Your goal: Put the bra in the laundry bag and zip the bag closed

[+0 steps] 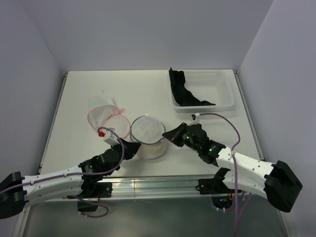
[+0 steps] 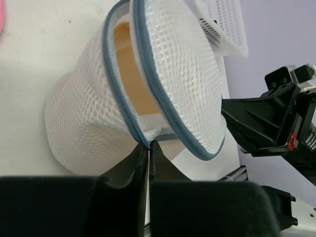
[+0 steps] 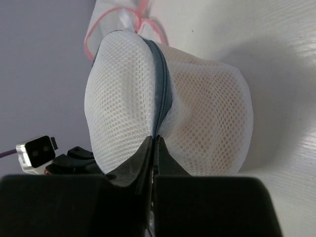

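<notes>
The laundry bag (image 1: 147, 129) is a round white mesh tub with a grey-blue zipper, standing mid-table. In the left wrist view the lid gapes along the zipper (image 2: 123, 94), and the peach bra (image 2: 132, 69) shows inside. My left gripper (image 1: 132, 145) is shut, its tips (image 2: 149, 144) pinching the zipper edge at the bag's left side. My right gripper (image 1: 169, 136) is shut too, its tips (image 3: 154, 138) nipping the seam where the zipper (image 3: 162, 84) runs closed on the bag's right side. The peach tint of the bra (image 3: 210, 116) shows through the mesh.
A white plastic basket (image 1: 217, 89) stands at the back right with a black garment (image 1: 183, 91) draped over its left wall. A second mesh bag with pink trim (image 1: 104, 114) lies left of the laundry bag. A metal rail (image 1: 148, 185) runs along the near table edge.
</notes>
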Robot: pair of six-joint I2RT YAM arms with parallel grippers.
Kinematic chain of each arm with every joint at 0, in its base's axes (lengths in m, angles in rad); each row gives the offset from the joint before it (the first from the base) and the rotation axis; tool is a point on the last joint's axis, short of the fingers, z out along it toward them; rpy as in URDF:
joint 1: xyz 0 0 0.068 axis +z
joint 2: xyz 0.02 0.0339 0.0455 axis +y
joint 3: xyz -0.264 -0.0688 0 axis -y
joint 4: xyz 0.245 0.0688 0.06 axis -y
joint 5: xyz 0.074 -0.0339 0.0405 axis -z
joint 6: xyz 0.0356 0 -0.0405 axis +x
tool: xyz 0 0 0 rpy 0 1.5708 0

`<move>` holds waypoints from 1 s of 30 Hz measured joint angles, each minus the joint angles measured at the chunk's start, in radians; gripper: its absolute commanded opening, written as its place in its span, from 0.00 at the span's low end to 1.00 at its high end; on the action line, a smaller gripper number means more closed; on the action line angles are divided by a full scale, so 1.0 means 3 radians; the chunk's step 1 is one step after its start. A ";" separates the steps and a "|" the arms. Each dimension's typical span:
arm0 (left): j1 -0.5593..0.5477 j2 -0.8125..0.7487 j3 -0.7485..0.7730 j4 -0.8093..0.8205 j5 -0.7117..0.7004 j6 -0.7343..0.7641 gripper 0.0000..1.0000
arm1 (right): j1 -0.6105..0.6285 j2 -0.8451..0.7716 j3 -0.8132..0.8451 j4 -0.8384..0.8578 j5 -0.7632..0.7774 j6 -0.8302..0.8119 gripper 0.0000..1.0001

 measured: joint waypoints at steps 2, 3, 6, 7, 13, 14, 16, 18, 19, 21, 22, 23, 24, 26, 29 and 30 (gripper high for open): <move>0.0014 0.0083 0.0125 -0.0045 0.0024 0.0056 0.20 | 0.0001 -0.0125 -0.0052 -0.0048 0.0086 0.0062 0.00; 0.0017 0.0107 0.0161 -0.0069 0.0032 0.0098 0.23 | 0.0001 -0.0163 -0.0064 -0.0066 0.0126 0.0084 0.00; 0.0017 0.0112 0.0181 -0.0154 0.0089 0.0225 0.30 | 0.0004 -0.0290 -0.0098 -0.0117 0.0271 0.0173 0.00; 0.0000 0.0103 0.0187 -0.0205 0.0108 0.0276 0.31 | 0.0004 -0.0329 -0.0114 -0.0131 0.0314 0.0198 0.00; -0.0261 -0.0168 0.0223 -0.0338 0.0266 0.0618 0.42 | 0.0023 -0.0426 -0.0159 -0.0287 0.0524 0.0284 0.00; -0.0323 -0.0214 0.0228 -0.0310 0.0295 0.0688 0.43 | 0.0031 -0.0427 -0.0159 -0.0317 0.0551 0.0287 0.00; -0.0435 -0.0220 0.0261 -0.0225 0.0385 0.0830 0.43 | 0.0066 -0.0427 -0.0156 -0.0383 0.0617 0.0296 0.00; -0.0534 -0.0081 0.0354 -0.0109 0.0449 0.0978 0.44 | 0.0109 -0.0425 -0.0135 -0.0467 0.0680 0.0298 0.00; -0.0575 0.0028 0.0407 -0.0045 0.0473 0.1045 0.45 | 0.0128 -0.0418 -0.0112 -0.0510 0.0701 0.0298 0.00; -0.0647 0.0364 0.0571 0.0114 0.0490 0.1162 0.45 | 0.0163 -0.0394 -0.0046 -0.0581 0.0744 0.0296 0.00; -0.0671 0.0562 0.0652 0.0207 0.0506 0.1225 0.46 | 0.0178 -0.0380 -0.0006 -0.0626 0.0762 0.0295 0.00; -0.0684 0.0727 0.0707 0.0319 0.0516 0.1284 0.47 | 0.0187 -0.0373 0.0022 -0.0657 0.0768 0.0294 0.00; -0.0689 0.0860 0.0746 0.0401 0.0523 0.1328 0.46 | 0.0196 -0.0370 0.0050 -0.0689 0.0774 0.0292 0.00; -0.0692 0.1132 0.0821 0.0571 0.0532 0.1423 0.47 | 0.0211 -0.0370 0.0106 -0.0759 0.0792 0.0280 0.00; -0.0690 0.1481 0.0968 0.0744 0.0553 0.1523 0.47 | 0.0226 -0.0370 0.0165 -0.0841 0.0814 0.0254 0.00; -0.0688 0.1584 0.1020 0.0795 0.0562 0.1553 0.47 | 0.0231 -0.0373 0.0174 -0.0863 0.0821 0.0247 0.00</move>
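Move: The stretch of zip I'm going round to is the right end of the laundry bag's rim, pinched in my right fingertips. It lies about 10 cm to the right of my left fingertips, 4 cm ahead and slightly higher. From my left hand, the bra inside the bag is some 4 cm right, 4 cm ahead and 5 cm lower. The pink-trimmed bag lies flat about 20 cm left, 18 cm ahead and 10 cm lower. I open my left fingers about halfway and let go of the near-left part of the zip rim, draw that hand back and up by roughly 5 cm, then sweep it about 12 cm right around the bag's near side, the wrist swinging clockwise and the fingertips levelling. My right hand keeps its pinch and pulls the rim about 3 cm right, turning slightly clockwise. ##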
